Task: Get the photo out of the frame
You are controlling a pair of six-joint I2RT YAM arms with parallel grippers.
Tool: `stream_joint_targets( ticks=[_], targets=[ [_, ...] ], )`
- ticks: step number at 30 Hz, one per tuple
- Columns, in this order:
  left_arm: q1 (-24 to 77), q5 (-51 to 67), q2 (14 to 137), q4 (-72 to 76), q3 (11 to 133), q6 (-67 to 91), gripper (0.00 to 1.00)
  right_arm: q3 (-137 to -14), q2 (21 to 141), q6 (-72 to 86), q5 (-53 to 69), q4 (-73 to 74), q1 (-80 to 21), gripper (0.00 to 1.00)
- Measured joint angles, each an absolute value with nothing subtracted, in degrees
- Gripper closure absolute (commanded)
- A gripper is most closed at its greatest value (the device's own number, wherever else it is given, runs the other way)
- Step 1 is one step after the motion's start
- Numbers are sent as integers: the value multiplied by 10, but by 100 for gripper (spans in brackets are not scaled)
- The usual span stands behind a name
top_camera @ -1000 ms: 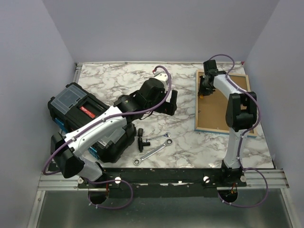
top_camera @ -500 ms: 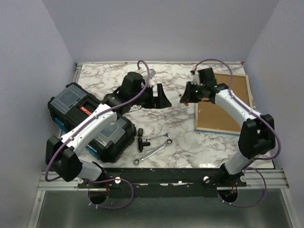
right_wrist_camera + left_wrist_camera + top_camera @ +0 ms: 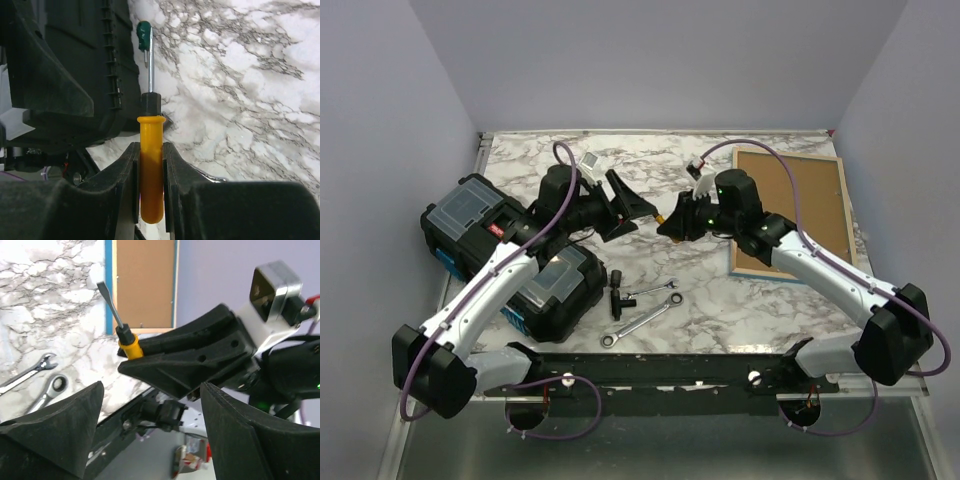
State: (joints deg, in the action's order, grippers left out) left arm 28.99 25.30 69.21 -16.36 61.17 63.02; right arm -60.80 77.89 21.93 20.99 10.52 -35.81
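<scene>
The frame [image 3: 805,195] lies back-up at the table's far right, a brown board inside a turquoise border; the left wrist view shows the frame [image 3: 145,285] too. The photo is hidden. My right gripper [image 3: 672,222] hangs over the middle of the table, left of the frame, shut on a yellow-handled flat screwdriver [image 3: 151,170] whose shaft points away from the jaws. My left gripper [image 3: 636,208] faces it from the left, open and holding nothing, with the screwdriver [image 3: 126,342] and the right gripper's fingers [image 3: 190,360] just beyond its own fingertips.
A black toolbox [image 3: 510,255] with a clear-lidded compartment sits at the left. Two wrenches [image 3: 642,308] and a small black tool [image 3: 617,292] lie near the front middle. Lavender-grey walls close in the table on three sides.
My right gripper left the frame's far left corner and swung left to mid-table with the screwdriver. The left arm turned its gripper toward it, jaws narrowing a little.
</scene>
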Motion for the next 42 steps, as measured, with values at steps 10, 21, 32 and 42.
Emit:
stream_joint_targets(
  ticks=[10,21,32,42],
  targets=[
    [263,272,701,-99,573,776,37,-556,728,231,209,27,-397,99],
    [263,276,721,-20,546,842,93,-557,725,229,208,6,-413,99],
    [256,272,718,17,518,894,100,-547,715,255,153,-10,-427,33],
    [251,268,686,128,447,1052,100,-436,620,353,32,-149,-479,35]
  ],
)
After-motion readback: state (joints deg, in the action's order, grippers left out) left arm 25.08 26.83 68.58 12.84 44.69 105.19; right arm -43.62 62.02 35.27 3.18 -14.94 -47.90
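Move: The screwdriver, its orange handle already gripped by the right hand, lies about 4 cm ahead of the open left hand, 4 cm right and 5 cm below. Some 25 cm below the left hand lie the ratchet wrench, about 10 cm back and level sideways, and the black socket tool, 5 cm back and 6 cm left. For the right hand, the left gripper is about 8 cm left, 2 cm back and 6 cm higher. Left fingers close on the screwdriver just in front of its handle, after that hand eases about 3 cm forward; it keeps hold while rolling, some 40 degrees overall. Meanwhile the right hand lifts the screwdriver to it, up, back and a little left, then opens and lets go of the handle, rising back another 3 cm. ##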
